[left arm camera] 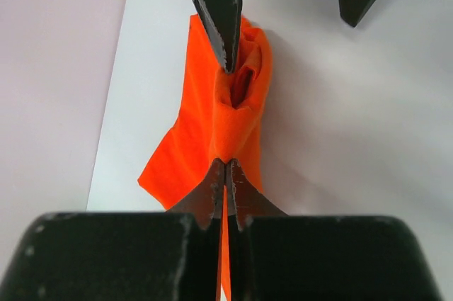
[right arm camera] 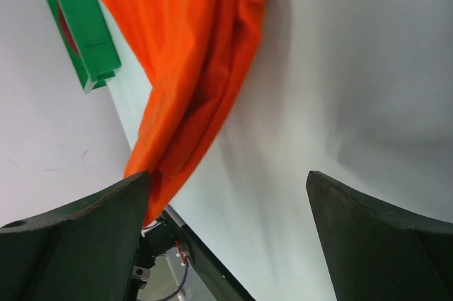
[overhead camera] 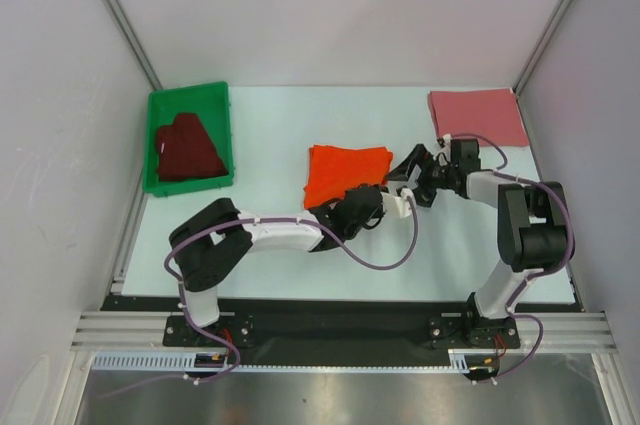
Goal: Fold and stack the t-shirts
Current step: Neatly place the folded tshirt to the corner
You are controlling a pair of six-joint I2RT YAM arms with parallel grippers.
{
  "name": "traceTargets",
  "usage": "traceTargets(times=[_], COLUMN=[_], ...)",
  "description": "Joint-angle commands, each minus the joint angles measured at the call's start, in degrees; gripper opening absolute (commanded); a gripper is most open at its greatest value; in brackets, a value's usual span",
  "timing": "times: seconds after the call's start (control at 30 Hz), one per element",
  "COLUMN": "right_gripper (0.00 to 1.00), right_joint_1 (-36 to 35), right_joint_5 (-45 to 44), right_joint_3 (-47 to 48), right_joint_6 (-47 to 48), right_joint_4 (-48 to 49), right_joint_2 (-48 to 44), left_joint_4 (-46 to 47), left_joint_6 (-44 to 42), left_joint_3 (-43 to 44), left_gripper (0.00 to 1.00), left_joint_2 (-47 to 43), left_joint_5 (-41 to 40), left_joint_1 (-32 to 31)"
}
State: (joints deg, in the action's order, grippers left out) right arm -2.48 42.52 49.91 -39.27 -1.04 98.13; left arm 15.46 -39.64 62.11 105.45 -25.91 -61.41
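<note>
The bright orange t-shirt [overhead camera: 345, 170] lies mid-table, loosely folded. My left gripper [overhead camera: 356, 205] is at its near right corner, and the left wrist view shows that gripper [left arm camera: 226, 163] shut on a bunched fold of the orange t-shirt [left arm camera: 226, 103]. My right gripper [overhead camera: 404, 177] hovers open just right of the shirt, holding nothing. In the right wrist view its fingers [right arm camera: 78, 244] stand wide apart beside the hanging orange t-shirt [right arm camera: 191, 67]. The dusty pink t-shirt [overhead camera: 478, 115] lies folded at the back right. The dark maroon t-shirt [overhead camera: 188, 150] sits in the bin.
A green plastic bin [overhead camera: 222, 135] stands at the back left, also seen as the green bin [right arm camera: 78, 25] in the right wrist view. White walls enclose the table on three sides. The right gripper's fingertips [left arm camera: 216, 10] show above the shirt in the left wrist view.
</note>
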Motion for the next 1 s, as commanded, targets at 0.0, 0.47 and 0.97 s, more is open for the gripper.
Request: traceTargets(times=[0.0, 0.47, 0.97], right_gripper=[1.0, 1.0, 1.0], right_joint_1=[-1.2, -6.1, -6.0], right_joint_5=[3.1, -0.8, -2.5], right_joint_3=[3.3, 8.8, 12.2], right_joint_6=[-4.2, -18.1, -10.4], right_joint_4=[5.8, 11.4, 3.2], right_joint_2=[3.1, 11.9, 12.6], left_joint_4=[1.0, 1.9, 2.6], left_joint_6=[1.6, 1.1, 1.3], left_joint_3=[0.6, -1.5, -1.8], left_gripper=[0.0, 0.0, 0.0], left_joint_2=[-3.1, -3.9, -4.3], left_joint_5=[2.1, 3.2, 4.2], left_joint_1=[0.8, 1.5, 1.9])
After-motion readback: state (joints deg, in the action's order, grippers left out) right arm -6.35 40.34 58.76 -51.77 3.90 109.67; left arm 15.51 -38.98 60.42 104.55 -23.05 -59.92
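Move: In the left gripper hangs the near-right part of the orange t-shirt. Its bunched right edge lies about 5 cm ahead of the right hand, 3 cm to its left and 2 cm below; the left gripper's tips are some 4 cm back and 3 cm left of the right hand, a little higher. The pink folded stack sits roughly 19 cm ahead and 17 cm right of the right hand. From the left hand that edge is about 8 cm straight ahead and 6 cm below. Reaching forward and left over the t-shirt's bunched right edge, the right hand goes about 5 cm each way with its fingers wide open, sinking 1 to 2 cm, then comes back some 2 cm to the right while still edging forward, so that its fingers straddle the bunch. The left hand stays almost in place, keeping its pinch on the raised cloth. ##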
